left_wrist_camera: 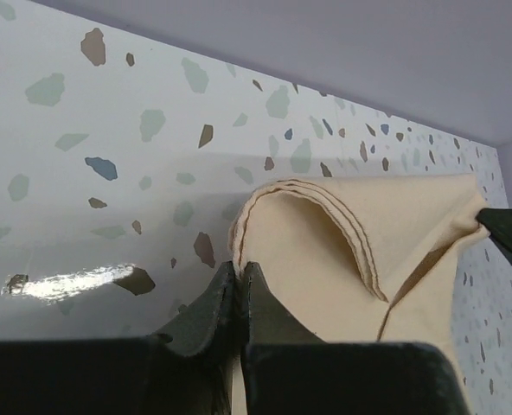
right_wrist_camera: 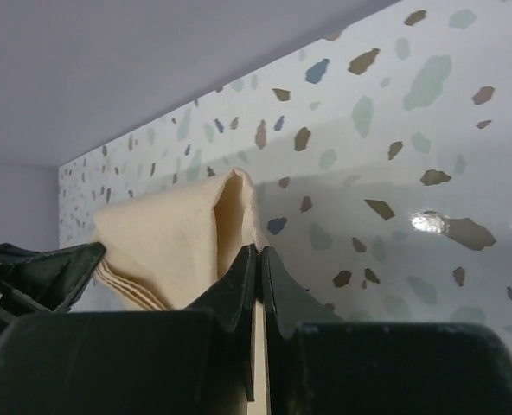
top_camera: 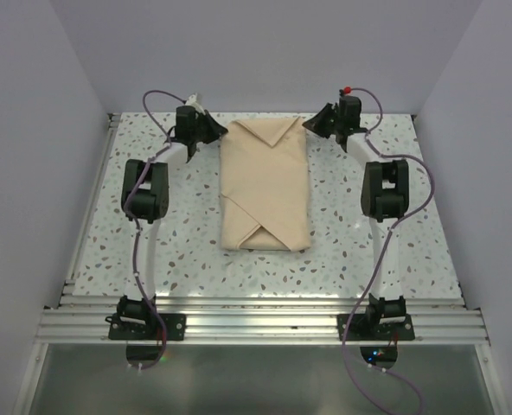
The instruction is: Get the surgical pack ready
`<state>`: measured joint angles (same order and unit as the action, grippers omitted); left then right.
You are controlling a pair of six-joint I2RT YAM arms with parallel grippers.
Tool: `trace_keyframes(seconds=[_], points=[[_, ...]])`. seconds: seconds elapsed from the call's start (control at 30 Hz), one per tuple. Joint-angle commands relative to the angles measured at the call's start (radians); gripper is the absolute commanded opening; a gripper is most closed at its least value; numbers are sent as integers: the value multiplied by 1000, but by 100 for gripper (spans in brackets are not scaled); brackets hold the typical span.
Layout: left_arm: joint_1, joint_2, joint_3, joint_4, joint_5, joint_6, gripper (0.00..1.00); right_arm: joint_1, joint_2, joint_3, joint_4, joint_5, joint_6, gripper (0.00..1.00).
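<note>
The surgical pack (top_camera: pixel 265 186) lies in the middle of the speckled table as a long tan cloth bundle, folded envelope-style at both ends. My left gripper (top_camera: pixel 218 130) is at its far left corner, shut on the cloth edge (left_wrist_camera: pixel 239 246). My right gripper (top_camera: pixel 312 124) is at the far right corner, shut on the cloth fold (right_wrist_camera: pixel 239 207) there. In the left wrist view the cloth (left_wrist_camera: pixel 342 251) shows layered hemmed edges, and the tip of the other gripper (left_wrist_camera: pixel 507 233) pokes in at the right. The contents of the bundle are hidden.
The table (top_camera: pixel 178 242) is white terrazzo with an aluminium rail (top_camera: pixel 256 324) along its near edge. Plain walls close in behind and on both sides. Both arm bases (top_camera: pixel 144 327) stand on the rail.
</note>
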<state>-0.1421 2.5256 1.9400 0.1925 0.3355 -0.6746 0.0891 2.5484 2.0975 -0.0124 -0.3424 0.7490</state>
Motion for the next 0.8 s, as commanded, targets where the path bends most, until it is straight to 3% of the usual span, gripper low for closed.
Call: trace_keyframes(seconds=[0.0, 0.5, 0.77], points=[[16, -152, -50, 116, 69, -11, 0, -6, -178, -54, 97, -108, 7, 0], [-8, -520, -482, 200, 82, 24, 0, -2, -534, -493, 232, -205, 18, 0], [-45, -741, -709, 157, 54, 69, 0, 8, -764, -764, 235, -216, -10, 0]])
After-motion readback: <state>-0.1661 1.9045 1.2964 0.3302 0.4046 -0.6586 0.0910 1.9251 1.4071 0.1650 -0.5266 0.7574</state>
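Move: Between the two hands, which already hold the far corners of the cloth-wrapped surgical pack, its middle lies about 21 cm back and 14 cm to the right of the left hand, some 3 cm below. From the right hand it is about 22 cm back, 14 cm left and 4 cm lower. The pack's near edge is roughly 42 cm back from either hand, 14 cm inward, and the folded flap spans between the grippers, nearly level with them and 14 cm inward. Lifting the pinched far corners together, both hands rise steeply at first, then sweep back towards the robot over the pack, ending some 13 cm back and 11 cm higher. Both gripper tips tilt up slightly, and the right hand also turns about 10 degrees counter-clockwise. The fingers keep their hold throughout, with the cloth stretched between them. ##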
